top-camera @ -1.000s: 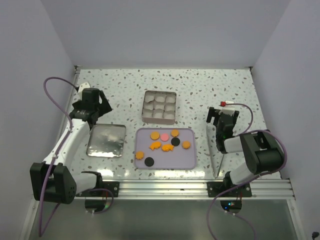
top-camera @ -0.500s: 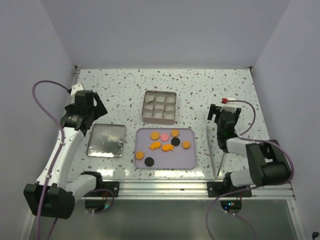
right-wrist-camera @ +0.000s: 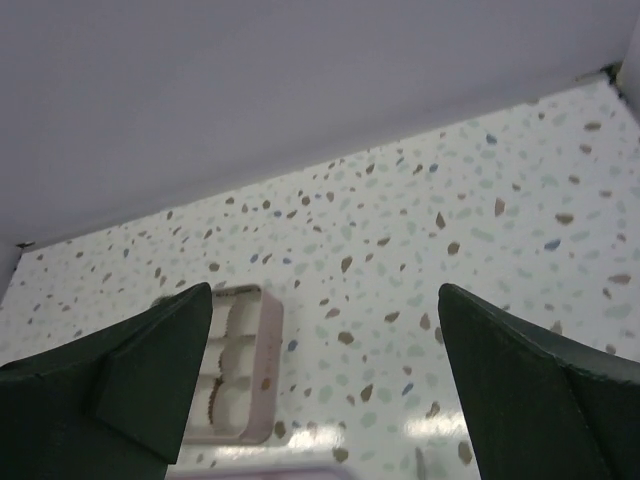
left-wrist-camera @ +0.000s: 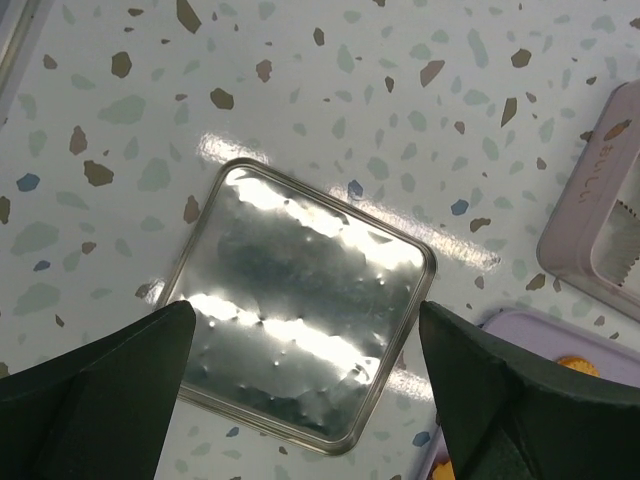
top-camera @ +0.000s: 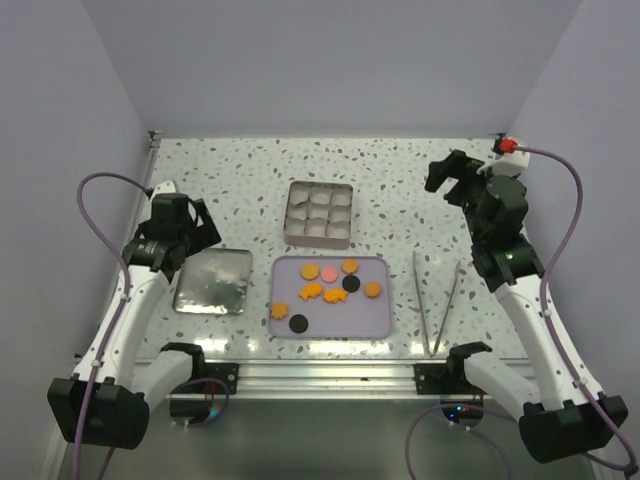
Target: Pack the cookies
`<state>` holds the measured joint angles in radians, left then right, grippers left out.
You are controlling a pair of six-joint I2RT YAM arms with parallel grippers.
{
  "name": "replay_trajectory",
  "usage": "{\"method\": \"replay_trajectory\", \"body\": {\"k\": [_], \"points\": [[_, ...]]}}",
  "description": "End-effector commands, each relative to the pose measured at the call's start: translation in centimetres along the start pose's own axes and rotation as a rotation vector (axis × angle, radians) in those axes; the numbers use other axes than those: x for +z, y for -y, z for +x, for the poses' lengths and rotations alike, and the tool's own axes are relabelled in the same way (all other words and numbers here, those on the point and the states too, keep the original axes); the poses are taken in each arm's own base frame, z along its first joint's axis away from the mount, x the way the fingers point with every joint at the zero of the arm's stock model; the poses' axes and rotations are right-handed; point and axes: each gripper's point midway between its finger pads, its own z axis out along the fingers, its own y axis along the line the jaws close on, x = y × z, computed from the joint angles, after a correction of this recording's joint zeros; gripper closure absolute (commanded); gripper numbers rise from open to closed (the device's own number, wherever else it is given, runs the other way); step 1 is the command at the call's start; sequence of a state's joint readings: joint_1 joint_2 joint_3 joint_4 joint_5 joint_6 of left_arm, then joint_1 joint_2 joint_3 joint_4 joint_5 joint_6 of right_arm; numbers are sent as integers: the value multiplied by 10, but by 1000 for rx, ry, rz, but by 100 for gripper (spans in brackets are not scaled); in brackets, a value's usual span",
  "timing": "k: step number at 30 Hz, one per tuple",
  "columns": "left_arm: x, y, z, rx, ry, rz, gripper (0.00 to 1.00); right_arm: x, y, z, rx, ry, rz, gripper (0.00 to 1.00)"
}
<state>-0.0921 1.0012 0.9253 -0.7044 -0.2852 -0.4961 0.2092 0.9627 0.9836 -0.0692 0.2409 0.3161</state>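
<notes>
Several cookies lie on the lavender tray point(top-camera: 380, 318): orange rounds point(top-camera: 310, 272) and fish-like ones point(top-camera: 309, 292), one pink point(top-camera: 328, 273), two black point(top-camera: 351, 283). The metal tin point(top-camera: 319, 213) with white compartments stands behind the tray. My left gripper point(top-camera: 192, 240) is open and empty, above the square metal lid point(top-camera: 212, 281); in the left wrist view the lid point(left-wrist-camera: 300, 250) lies between my fingers point(left-wrist-camera: 100, 390). My right gripper point(top-camera: 447, 176) is open and empty, raised at the back right. The right wrist view shows the tin point(right-wrist-camera: 235, 370) far below.
Metal tongs point(top-camera: 422, 300) lie on the table right of the tray. Grey walls close in the left, back and right. In the left wrist view the tin's corner point(left-wrist-camera: 600, 240) and the tray's edge point(left-wrist-camera: 520, 325) show at right.
My right arm has lifted from beside the tongs and swung up toward the back right, uncovering the tongs. My left gripper has shifted slightly near the lid.
</notes>
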Motion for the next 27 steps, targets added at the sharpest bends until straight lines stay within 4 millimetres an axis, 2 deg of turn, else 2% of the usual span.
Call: {"method": "replay_trajectory", "body": {"k": [1, 2, 3, 6, 8, 14, 19, 27], "points": [[2, 8, 12, 11, -32, 64, 0, -44, 17, 80, 232, -381, 149, 1], [2, 9, 13, 15, -34, 76, 0, -50, 17, 82, 245, -407, 160, 1], [1, 14, 13, 18, -38, 102, 0, -55, 6, 78, 243, -435, 103, 1], [2, 19, 16, 36, -49, 136, 0, -69, 8, 81, 249, -483, 122, 1], [3, 21, 19, 40, -51, 152, 0, -81, 13, 92, 268, -540, 158, 1], [1, 25, 19, 44, -35, 184, 0, -115, 33, 159, 182, -886, 288, 1], [-1, 26, 19, 45, -24, 195, 0, -121, 40, 190, 81, -1026, 338, 2], [3, 25, 22, 45, -38, 185, 0, -113, 41, 213, -20, -1108, 356, 2]]}}
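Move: The round orange cookie nearest the tray's right end lies about 11 cm back from the right hand, 12 cm to its left and 33 cm below. A black cookie sits some 5 cm left of that cookie and 1 cm farther out; the metal tongs lie about 14 cm back and 2 cm right of the hand, also 33 cm down. From the left hand the orange cookie is about 36 cm to the right, 1 cm back and 17 cm below. Towards the round orange cookie on the lilac tray, the right hand sinks about 21 cm while drawing back some 12 cm and easing slightly left, its level fingers tipping down by about 65 degrees. It is still open and well above the table between tray and tongs. The open left hand shifts about 3 cm right and 2 cm down over the silver sheet. ##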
